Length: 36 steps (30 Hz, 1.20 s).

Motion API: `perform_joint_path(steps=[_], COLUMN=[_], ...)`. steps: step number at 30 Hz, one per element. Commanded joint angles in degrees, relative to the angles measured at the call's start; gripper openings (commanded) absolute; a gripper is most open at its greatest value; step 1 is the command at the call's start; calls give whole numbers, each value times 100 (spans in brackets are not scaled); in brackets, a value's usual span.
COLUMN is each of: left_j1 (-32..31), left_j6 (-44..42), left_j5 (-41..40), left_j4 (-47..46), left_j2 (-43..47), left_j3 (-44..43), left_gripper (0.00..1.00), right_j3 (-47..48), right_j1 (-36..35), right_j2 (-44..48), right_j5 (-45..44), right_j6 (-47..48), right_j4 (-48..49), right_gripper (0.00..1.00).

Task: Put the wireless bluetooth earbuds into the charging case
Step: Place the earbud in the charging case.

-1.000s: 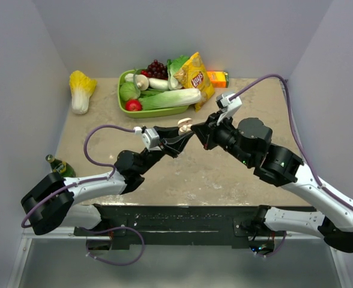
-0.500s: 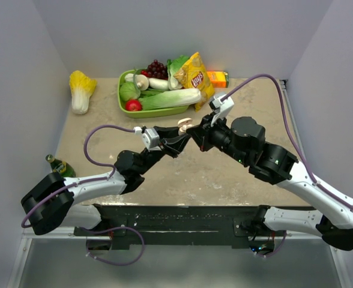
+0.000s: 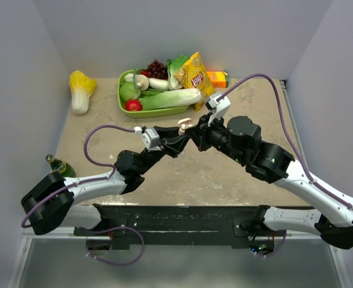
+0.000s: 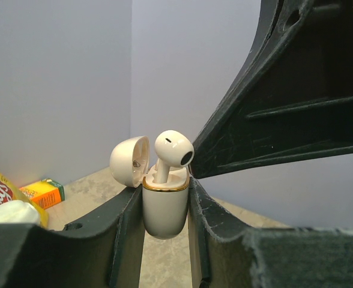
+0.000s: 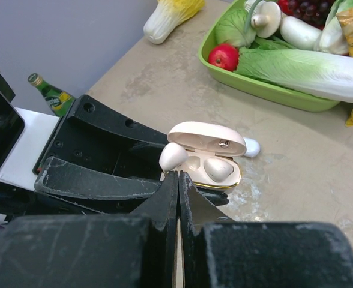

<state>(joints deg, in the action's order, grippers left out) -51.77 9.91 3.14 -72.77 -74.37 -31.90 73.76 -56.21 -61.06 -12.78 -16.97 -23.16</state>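
My left gripper [image 4: 165, 211] is shut on the charging case [image 4: 164, 207], a small white pebble held upright above the table with its lid [image 4: 128, 161] swung open. One white earbud [image 4: 173, 149] stands half out of the case, stem down in its slot. A second earbud [image 5: 217, 169] lies seated in the other slot. My right gripper [image 5: 178, 175] is shut with nothing between its fingers, and its tips sit right against the raised earbud [image 5: 173, 157]. From above, both grippers meet at the case [image 3: 184, 126] over mid-table.
A green tray [image 3: 154, 112] of vegetables, a chips bag [image 3: 194, 78] and an orange box [image 3: 218, 78] stand at the back. A cabbage [image 3: 80, 90] lies back left, a green bottle [image 3: 59, 165] near left. A small white thing [image 5: 251, 147] lies on the table beyond the case.
My right arm has shifted left, bringing its shut tips closer to the raised earbud. The left arm and the case have stayed put.
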Motion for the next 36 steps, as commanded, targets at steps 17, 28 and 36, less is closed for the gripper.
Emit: perform_joint_path(steps=[17,28,36], left_j1=[0,0,0], left_j6=[-7,-16,2], left_j5=[-6,-41,20], left_j4=[-598,-554,-571], left_j2=[19,-8,-43], left_j3=[8,-36,-36], left_gripper=[0,0,0], right_j3=[104,227,271], right_j1=[4,4,4], right_j2=[437,138,-29], right_j5=[-322,-524,-726], right_j6=[27,10,-43], right_j4=[162,136,259], right_gripper=[58,98,98])
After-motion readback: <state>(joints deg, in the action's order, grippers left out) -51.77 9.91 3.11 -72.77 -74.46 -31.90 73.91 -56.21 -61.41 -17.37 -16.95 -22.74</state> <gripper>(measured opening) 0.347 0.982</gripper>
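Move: The case, held open in the left hand, has its left earbud standing proud, roughly 2 cm ahead and 2 cm left of the right hand point, about level with it. The other earbud, already deep in the case, is some 3 cm ahead of the right hand, straight on and a centimetre lower. From the left hand point the proud earbud lies about 3 cm above, neither ahead nor aside. The right hand lifts some 3 cm up and right, opening wide, then sinks forward-left towards the case. ##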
